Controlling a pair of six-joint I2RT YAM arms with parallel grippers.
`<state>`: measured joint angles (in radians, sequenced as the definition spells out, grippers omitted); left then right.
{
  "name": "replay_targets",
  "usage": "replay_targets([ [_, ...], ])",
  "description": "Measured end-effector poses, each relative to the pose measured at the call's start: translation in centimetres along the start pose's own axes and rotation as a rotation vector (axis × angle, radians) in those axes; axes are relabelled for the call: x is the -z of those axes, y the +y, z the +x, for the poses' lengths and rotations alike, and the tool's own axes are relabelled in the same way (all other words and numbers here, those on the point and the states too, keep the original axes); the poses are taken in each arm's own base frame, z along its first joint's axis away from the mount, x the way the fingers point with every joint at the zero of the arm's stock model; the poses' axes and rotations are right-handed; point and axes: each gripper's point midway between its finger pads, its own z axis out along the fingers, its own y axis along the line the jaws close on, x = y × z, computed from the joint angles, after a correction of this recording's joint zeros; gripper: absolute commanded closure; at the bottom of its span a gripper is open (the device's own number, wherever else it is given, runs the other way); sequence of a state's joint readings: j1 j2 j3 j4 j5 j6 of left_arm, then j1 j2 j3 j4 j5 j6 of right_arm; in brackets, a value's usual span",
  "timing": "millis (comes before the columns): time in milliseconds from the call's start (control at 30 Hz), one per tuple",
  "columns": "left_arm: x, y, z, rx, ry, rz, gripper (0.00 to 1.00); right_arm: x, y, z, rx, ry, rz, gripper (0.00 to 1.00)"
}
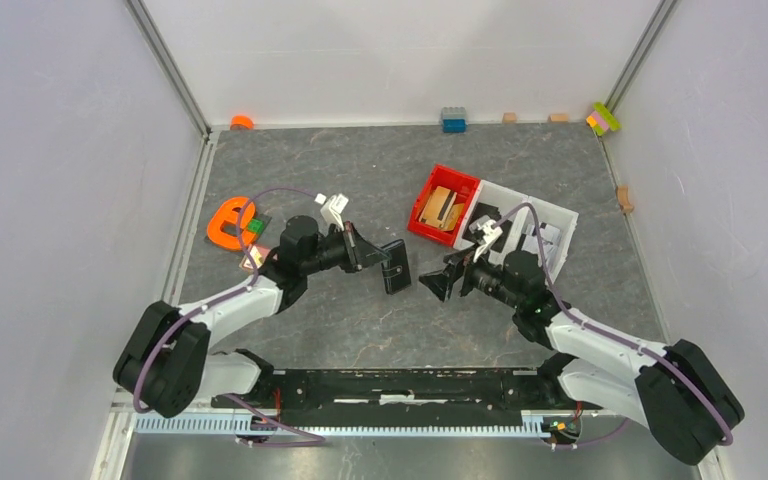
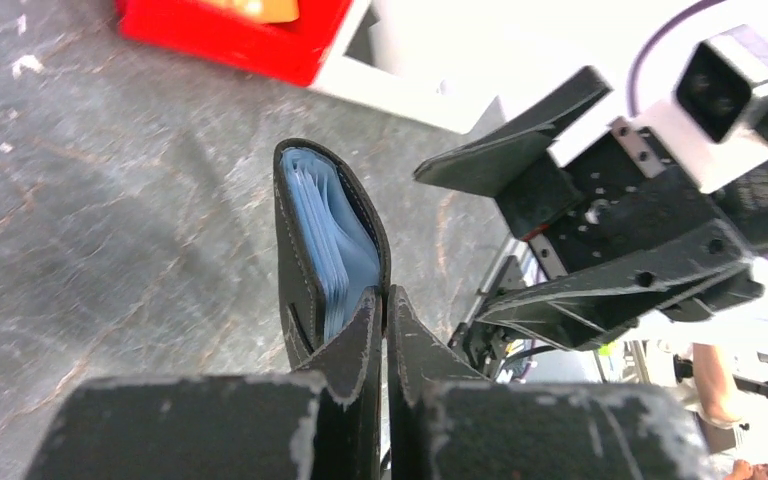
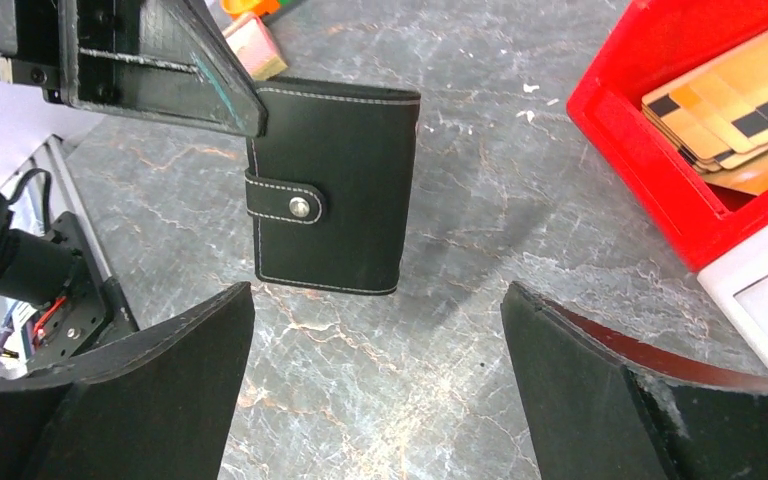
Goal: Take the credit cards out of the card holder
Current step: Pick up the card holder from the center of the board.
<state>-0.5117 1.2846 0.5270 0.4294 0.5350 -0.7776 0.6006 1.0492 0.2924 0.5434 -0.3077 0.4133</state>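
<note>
The card holder (image 1: 396, 265), a small black wallet, hangs just above the table between the two arms. My left gripper (image 1: 375, 252) is shut on one edge of it. In the left wrist view my left gripper (image 2: 385, 300) pinches one black cover of the card holder (image 2: 305, 240), and pale blue sleeves show inside. The credit cards are hidden within those sleeves. My right gripper (image 3: 376, 290) stands wide open, a short way from the card holder (image 3: 335, 190), whose strap and metal stud face it. The right gripper (image 1: 438, 280) holds nothing.
A red bin (image 1: 444, 205) of tan flat pieces sits behind the right gripper, with a white bin (image 1: 540, 225) beside it. An orange curved piece (image 1: 228, 222) lies at the left. Small blocks line the far wall.
</note>
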Motion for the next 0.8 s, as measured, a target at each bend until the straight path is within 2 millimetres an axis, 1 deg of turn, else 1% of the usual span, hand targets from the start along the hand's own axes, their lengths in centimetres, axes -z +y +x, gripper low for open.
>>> replay_targets([
  [133, 1.1, -2.7, -1.1, -0.047, -0.058, 0.099, 0.97, 0.6, 0.7, -0.8, 0.021, -0.055, -0.032, 0.02],
  [200, 1.8, -4.4, -1.7, -0.077, -0.091, 0.166, 0.96, 0.7, 1.2, -1.7, 0.033, -0.087, -0.052, 0.02],
  [300, 2.9, -6.3, -1.9, -0.102, -0.127, 0.252, 0.96, 1.0, 2.0, -2.4, 0.05, -0.125, -0.093, 0.02],
  [333, 3.2, -6.9, -1.9, -0.108, -0.133, 0.284, 0.96, 1.1, 2.4, -2.5, 0.055, -0.14, -0.113, 0.02],
  [533, 4.5, -9.1, -1.6, -0.123, -0.154, 0.404, 0.96, 2.0, 4.4, -2.7, 0.064, -0.183, -0.225, 0.02],
  [667, 5.3, -11.1, -1.5, -0.149, -0.157, 0.495, 0.96, 2.3, 5.8, -3.5, 0.068, -0.21, -0.3, 0.02],
  [733, 5.8, -12.3, -1.2, -0.165, -0.151, 0.548, 0.96, 2.4, 6.4, -3.7, 0.064, -0.214, -0.336, 0.02],
  [800, 6.1, -13.0, -1.0, -0.176, -0.145, 0.579, 0.96, 2.5, 6.9, -3.7, 0.061, -0.214, -0.364, 0.02],
])
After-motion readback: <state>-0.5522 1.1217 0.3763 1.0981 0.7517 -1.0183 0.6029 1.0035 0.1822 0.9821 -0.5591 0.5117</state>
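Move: The left fingers already pinch the card holder by an upper corner, its middle about 3 cm right of them and 4 cm below. The wide-open right gripper lies some 10 cm right and 2 cm back of the left hand. From the right hand, the holder's middle is about 8 cm left, 2 cm ahead and 2 cm lower; the red tray is 18 cm ahead, 2 cm right, the white tray 13 cm ahead, 19 cm right, both 11 cm below. Keeping its pinch on the corner, the left hand carries the card holder about 12 cm up and then increasingly back, some 7 cm in all, while its fingers tip upward and the wrist swings a little clockwise, presenting the holder to the other gripper. The right hand rises about 6 cm and draws back with it, edging left and turning its fingers upward and counter-clockwise, still wide open, so that the gap to the holder narrows; no grip on it yet. ##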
